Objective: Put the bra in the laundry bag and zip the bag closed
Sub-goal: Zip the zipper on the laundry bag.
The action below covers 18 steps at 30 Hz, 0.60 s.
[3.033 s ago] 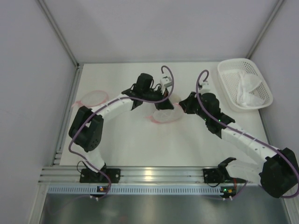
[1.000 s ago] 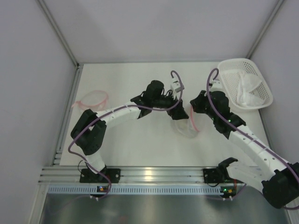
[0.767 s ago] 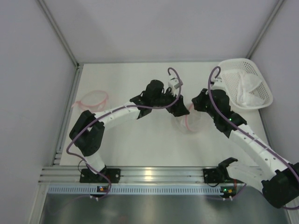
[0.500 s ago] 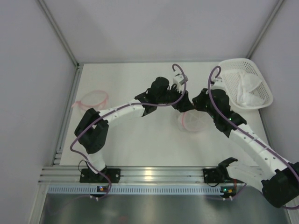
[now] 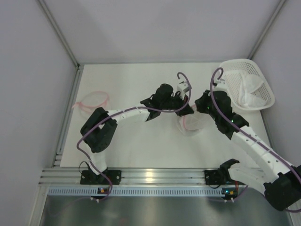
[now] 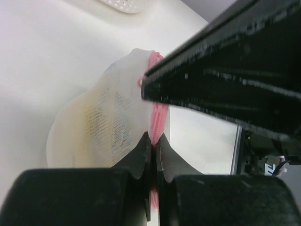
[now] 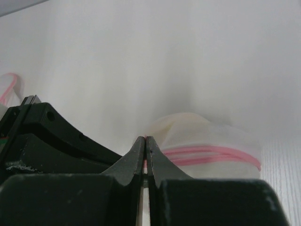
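Observation:
The laundry bag [image 5: 192,124] is a round white mesh pouch with a pink zipper, held up above the table between the two arms. My left gripper [image 5: 186,111] is shut on the bag's pink zipper edge [image 6: 159,117], with the mesh bulging to its left [image 6: 101,122]. My right gripper [image 5: 197,109] is shut on a bit of pink at the bag's rim [image 7: 145,141]; the bag [image 7: 207,146] lies just beyond its fingers. The two grippers nearly touch. The bra does not show as a separate thing; a pale bulk fills the mesh.
A white plastic basket [image 5: 246,84] holding white cloth stands at the far right. Another pink-rimmed mesh bag [image 5: 93,100] lies flat at the far left, also showing at the left edge of the right wrist view [image 7: 7,87].
Both grippers have carried the bag a little to the right. The left arm has stretched further right, and the bag has bunched up between the grippers.

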### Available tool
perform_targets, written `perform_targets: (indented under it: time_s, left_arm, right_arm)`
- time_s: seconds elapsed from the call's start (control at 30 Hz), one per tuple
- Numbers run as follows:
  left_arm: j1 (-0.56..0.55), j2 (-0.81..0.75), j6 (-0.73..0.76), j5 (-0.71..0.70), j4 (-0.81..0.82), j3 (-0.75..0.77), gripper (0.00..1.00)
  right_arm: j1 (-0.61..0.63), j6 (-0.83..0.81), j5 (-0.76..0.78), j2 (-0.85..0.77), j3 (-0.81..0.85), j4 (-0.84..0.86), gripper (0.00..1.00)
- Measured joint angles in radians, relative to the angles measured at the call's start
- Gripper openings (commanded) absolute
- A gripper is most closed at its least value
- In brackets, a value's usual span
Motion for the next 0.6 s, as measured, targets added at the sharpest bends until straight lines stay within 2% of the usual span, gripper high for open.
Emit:
perform_targets:
  time_s: [0.33,0.6]
  left_arm:
    - [0.006,-0.191,-0.009,-0.055,0.124,-0.239,0.0]
    - [0.048,-0.423,-0.111,-0.14,0.295,-0.491,0.0]
  right_arm:
    - [-0.011,-0.011,0.069,0.007,-0.002,-0.008,0.0]
    - [-0.038,0.005,0.069,-0.004,-0.061,-0.002,0.0]
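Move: The left fingers already pinch the pink zipper band of the laundry bag, and the zipper pull, at the right hand's closed tips, lies about 3 cm to their right and 1 cm ahead. From the right hand, the zipper's right end is roughly 8 cm to the right, level fore and aft and about 1 cm lower. The bag body hangs some 6 cm below that hand and about 3 cm to its right, neither ahead nor back, while the basket stands about 32 cm right, 16 cm ahead and 12 cm lower. Keeping its pinch on the zipper band, the left hand draws the bag leftward about 9 cm, away from the right hand, easing back a little and, after a slight dip, rising about 4 cm as its fingertips tilt up and swing forward some 10 degrees. The right hand stays shut on the zipper pull and gives a smaller counter-pull of about 3 cm to the right, along the zipper towards its right end, then also sinks nearly 3 cm. ##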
